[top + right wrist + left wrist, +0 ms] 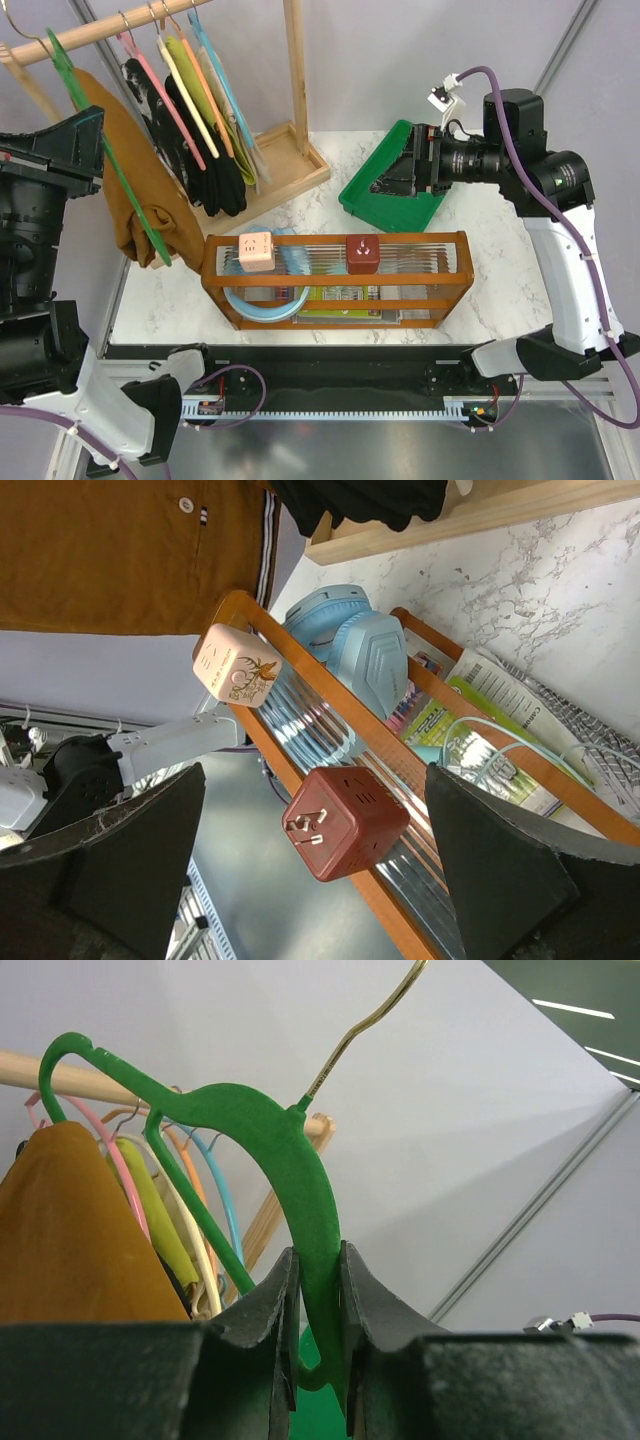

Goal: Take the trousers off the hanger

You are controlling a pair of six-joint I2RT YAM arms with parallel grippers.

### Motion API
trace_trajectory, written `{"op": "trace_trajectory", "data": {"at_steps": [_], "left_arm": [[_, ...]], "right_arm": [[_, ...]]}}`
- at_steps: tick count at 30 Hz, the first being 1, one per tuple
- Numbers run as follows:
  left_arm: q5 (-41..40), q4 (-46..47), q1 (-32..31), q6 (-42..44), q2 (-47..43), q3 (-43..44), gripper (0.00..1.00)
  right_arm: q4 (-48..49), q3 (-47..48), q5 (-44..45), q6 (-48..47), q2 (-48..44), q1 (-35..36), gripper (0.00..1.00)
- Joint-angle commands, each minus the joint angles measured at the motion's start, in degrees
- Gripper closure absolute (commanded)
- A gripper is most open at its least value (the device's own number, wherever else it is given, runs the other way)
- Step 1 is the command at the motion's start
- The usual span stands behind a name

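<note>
The rust-brown trousers [128, 185] hang over the green hanger [125, 190] at the left end of the wooden rail [110, 28], and the hanger's hook sits at the rail. My left gripper [92, 135] is shut on the hanger's upper arm. In the left wrist view both pads clamp the green hanger [290, 1160] at my left gripper [318, 1300], with the trousers [70, 1230] to the left. My right gripper [392, 170] is open and empty above the table's back right. In the right wrist view my right gripper [315, 880] faces the rack, and the trousers [120, 550] show at the top.
Pink, yellow, orange and blue hangers with a black garment [210, 165] hang to the right of the green one. A wooden rack [335, 285] holds a pink cube plug [257, 251], a red cube plug [362, 253] and blue headphones [350, 650]. A green tray [385, 195] lies under the right gripper.
</note>
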Motion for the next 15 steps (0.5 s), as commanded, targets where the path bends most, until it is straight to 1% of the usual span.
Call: {"op": "trace_trajectory", "data": {"at_steps": [1,3,7,10,13,14,15], "left_arm": [[0.1,11.4,0.1,2.2,1.2,5.3,0.98],[0.2,12.1,0.1,1.0,1.6,7.1,0.98],[0.2,14.6,-0.1,-3.0,1.1,7.5,0.98],[0.3,16.4,-0.2,-4.1,0.9,7.4,0.98],[-1.0,17.2,-0.4,-2.8,0.8,7.6,0.98],[-1.4,17.5,-0.8,-2.4,0.7,7.7,0.98],[-2.3,17.6,-0.9,-2.1,0.6,7.8,0.98]], "right_arm": [[-0.1,2.5,-1.0,-2.0,0.9,1.1,0.02],[-0.2,3.8,-0.5,-2.1,1.6,1.9,0.02],[0.2,6.6,1.8,-1.7,3.7,3.8,0.02],[2.5,7.4,4.1,-0.2,4.7,7.1,0.02],[5.2,8.0,8.0,0.9,5.5,12.6,0.02],[5.7,9.2,9.5,1.0,5.8,15.9,0.02],[6.0,9.9,11.9,1.1,6.2,17.4,0.02]]}}
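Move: The brown trousers, still on the green hanger that the left hand pinches, hang about 30 cm to the right hand's left, level with it fore and aft and some 5 cm higher. The dark red cube is about 8 cm back, 2 cm left and 14 cm below the right hand; the pale cube is at the same depth and height, 22 cm left. From the left hand the trousers' middle is roughly 5 cm ahead, 2 cm right and 14 cm below. Open right hand moves about 5 cm left towards the trousers; left arm raises its pinched hanger 2.5 cm. ##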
